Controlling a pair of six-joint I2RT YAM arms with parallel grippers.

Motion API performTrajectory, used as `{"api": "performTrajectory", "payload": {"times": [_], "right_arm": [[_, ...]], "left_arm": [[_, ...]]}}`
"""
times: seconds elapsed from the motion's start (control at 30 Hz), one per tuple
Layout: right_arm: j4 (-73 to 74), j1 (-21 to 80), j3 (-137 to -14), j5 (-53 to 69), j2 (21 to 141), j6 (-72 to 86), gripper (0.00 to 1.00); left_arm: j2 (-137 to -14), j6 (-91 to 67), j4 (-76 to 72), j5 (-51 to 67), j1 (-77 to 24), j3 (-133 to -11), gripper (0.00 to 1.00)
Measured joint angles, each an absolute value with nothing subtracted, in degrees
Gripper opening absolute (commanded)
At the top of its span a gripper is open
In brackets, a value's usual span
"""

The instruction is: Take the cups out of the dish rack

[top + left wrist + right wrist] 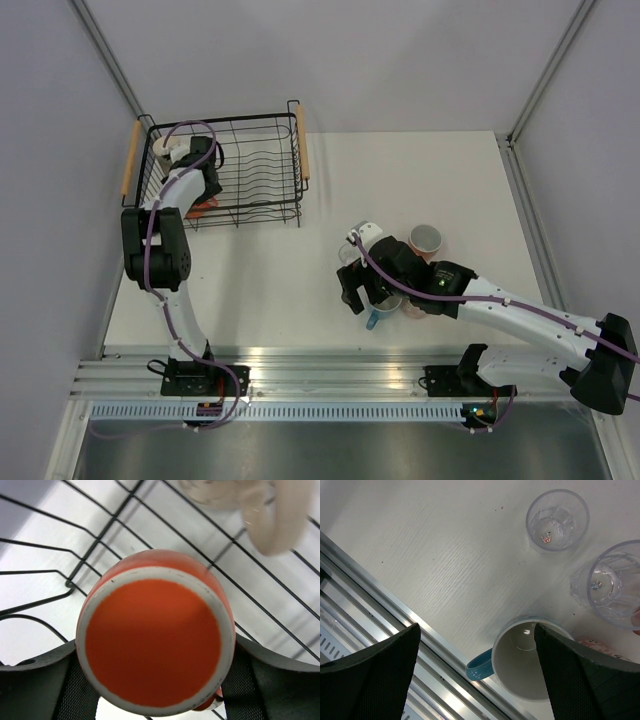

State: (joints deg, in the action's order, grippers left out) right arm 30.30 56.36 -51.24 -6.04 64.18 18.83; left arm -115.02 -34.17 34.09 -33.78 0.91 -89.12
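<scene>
In the black wire dish rack (262,170) at the far left, my left gripper (205,195) is shut on an orange mug (155,640). I see its orange base with a white ring, and a black finger (40,685) presses each side. A cream mug (270,520) lies just beyond it in the rack. My right gripper (362,290) hangs open over a blue mug (520,665) with a white inside, which stands on the table. Two clear tumblers (557,520) (612,587) and a pink-red patterned cup (425,240) stand beside it.
The rack has a wooden bar handle (302,140) on each side. The aluminium rail (395,610) at the table's near edge runs right next to the blue mug. Grey walls close in the table on both sides.
</scene>
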Motion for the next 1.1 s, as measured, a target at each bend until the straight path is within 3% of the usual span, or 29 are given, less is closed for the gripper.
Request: {"api": "performTrajectory", "payload": {"times": [0.37,0.67,1.1], "right_arm": [[29.30,56.36,-50.87,-6.52,64.16,18.83,0.98],[24.27,56.36,-47.48,-11.46,62.06,20.12,0.98],[10.22,56.25,-45.65,-5.54,56.40,20.47,0.98]], "left_arm": [[-108.95,-34.11,34.52,-30.28,-11.46,-88.20,0.02],[-105.06,-33.80,32.45,-18.04,-12.82,-87.31,0.02],[-78.39,-34.79,12.21,5.45,-16.71,-68.25,0.02]]}}
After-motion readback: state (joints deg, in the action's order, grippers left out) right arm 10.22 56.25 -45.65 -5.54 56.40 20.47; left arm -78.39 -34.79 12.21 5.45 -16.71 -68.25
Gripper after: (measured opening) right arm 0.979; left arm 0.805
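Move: The left hand already grips the orange cup low in the rack; the open right gripper it is taken towards waits some 27 cm back, 44 cm right and 8 cm higher. The cream cup stands about 12 cm ahead and 9 cm left of the left hand, and the rack's right wooden handle 15 cm ahead, 29 cm right. From the right hand, the orange cup is 27 cm ahead, 44 cm left, the blue cup 7 cm right below it. The left hand carries the orange cup about 25 cm right and 18 up, towards the rising, open right hand. ##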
